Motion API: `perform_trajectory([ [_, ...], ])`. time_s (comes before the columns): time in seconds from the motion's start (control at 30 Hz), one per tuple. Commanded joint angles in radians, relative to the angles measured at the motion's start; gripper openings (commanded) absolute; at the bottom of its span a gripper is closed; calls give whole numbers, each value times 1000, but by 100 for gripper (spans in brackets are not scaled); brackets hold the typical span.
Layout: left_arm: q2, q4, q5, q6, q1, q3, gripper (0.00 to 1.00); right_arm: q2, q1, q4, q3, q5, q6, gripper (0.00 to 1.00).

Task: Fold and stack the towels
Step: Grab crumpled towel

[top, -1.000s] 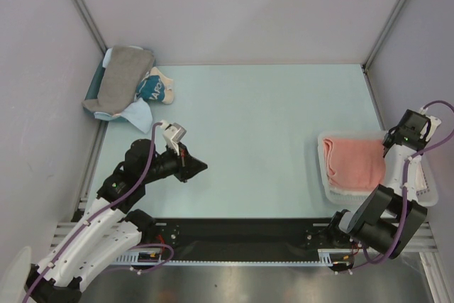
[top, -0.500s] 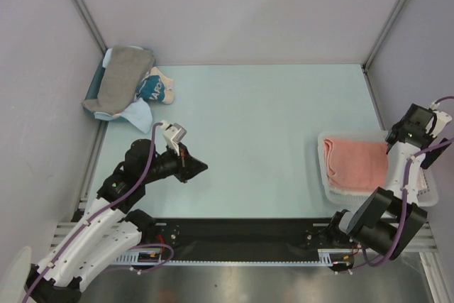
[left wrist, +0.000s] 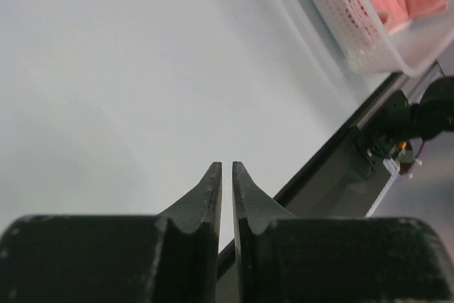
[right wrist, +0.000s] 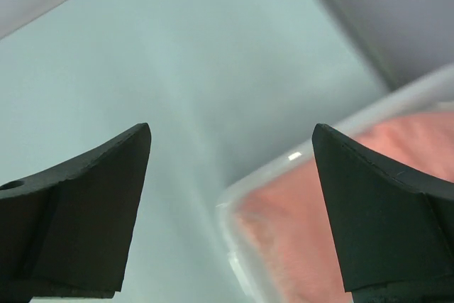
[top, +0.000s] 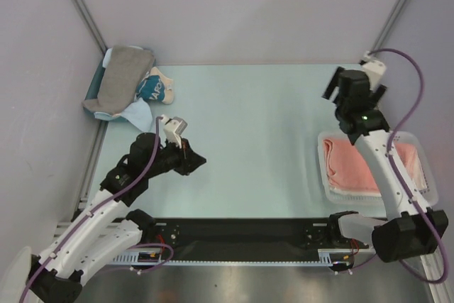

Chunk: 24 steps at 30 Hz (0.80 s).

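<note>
A folded salmon-pink towel [top: 352, 163] lies in a white basket [top: 321, 175] at the right; a white layer shows under its near edge. A grey towel [top: 122, 76] is draped over a light blue towel [top: 139, 113] at the back left corner. My right gripper [top: 355, 84] hovers behind the basket, wide open and empty; its wrist view shows the salmon-pink towel [right wrist: 305, 232] and the basket rim [right wrist: 284, 164] below the right gripper [right wrist: 230, 140]. My left gripper [top: 196, 162] hangs over the table's left half, its jaws a narrow slit apart with nothing between them [left wrist: 227, 164].
A small teal bundle with white print [top: 151, 91] sits beside the grey towel. Grey walls close in the table on three sides. The black rail [top: 241, 232] runs along the near edge. The basket [left wrist: 358, 37] shows at the upper right of the left wrist view.
My right arm swung from the basket's right side up and left to behind the basket, and its jaws opened wide. My left jaws parted slightly.
</note>
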Motion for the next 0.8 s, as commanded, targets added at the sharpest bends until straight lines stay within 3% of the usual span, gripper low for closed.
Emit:
perform_trajectory([
  [0.0,39,-7,-138,-53,-6,114,16,80,220,35,73,105,110,100],
  [0.07,78,-7,-253,-76,-4,175,20,159,354,63,95,119,117,100],
  [0.1,93,-7,-316,-85,-3,197,27,186,386,66,116,121,140,100],
  [0.27,236,-10,-676,-154,80,336,40,295,437,227,47,-293,230,100],
  [0.33,324,19,-715,-174,201,373,40,319,437,303,-2,-408,246,100],
  [0.5,568,100,-744,-209,504,470,40,408,522,321,-22,-402,175,100],
  [0.67,962,160,-786,-166,654,753,43,456,639,330,-40,-413,123,100],
  [0.77,1221,80,-810,-162,689,1003,43,474,642,331,-31,-418,118,100],
])
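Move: The grey towel, lying crumpled on the far-left pile, is about 37 cm ahead of the left hand, 30 cm to its left and some 13 cm below. The blue lettered towel is 36 cm ahead and 16 cm left of that hand, the pale blue cloth 31 cm ahead and 22 cm left. From the right hand the grey towel lies some 76 cm left and 20 cm ahead; the basket's middle is about 8 cm back and 9 cm right, 25 cm below. The left hand sweeps fast forward and left, about 30 cm each way, to the grey towel's pile, arching a few centimetres up and back to its starting height while it swings some 80 degrees counter-clockwise and its nearly shut fingers part to under halfway. Meanwhile the empty right hand, fingers still wide, leaves the basket leftwards over the bare table, sinking and turning counter-clockwise. ##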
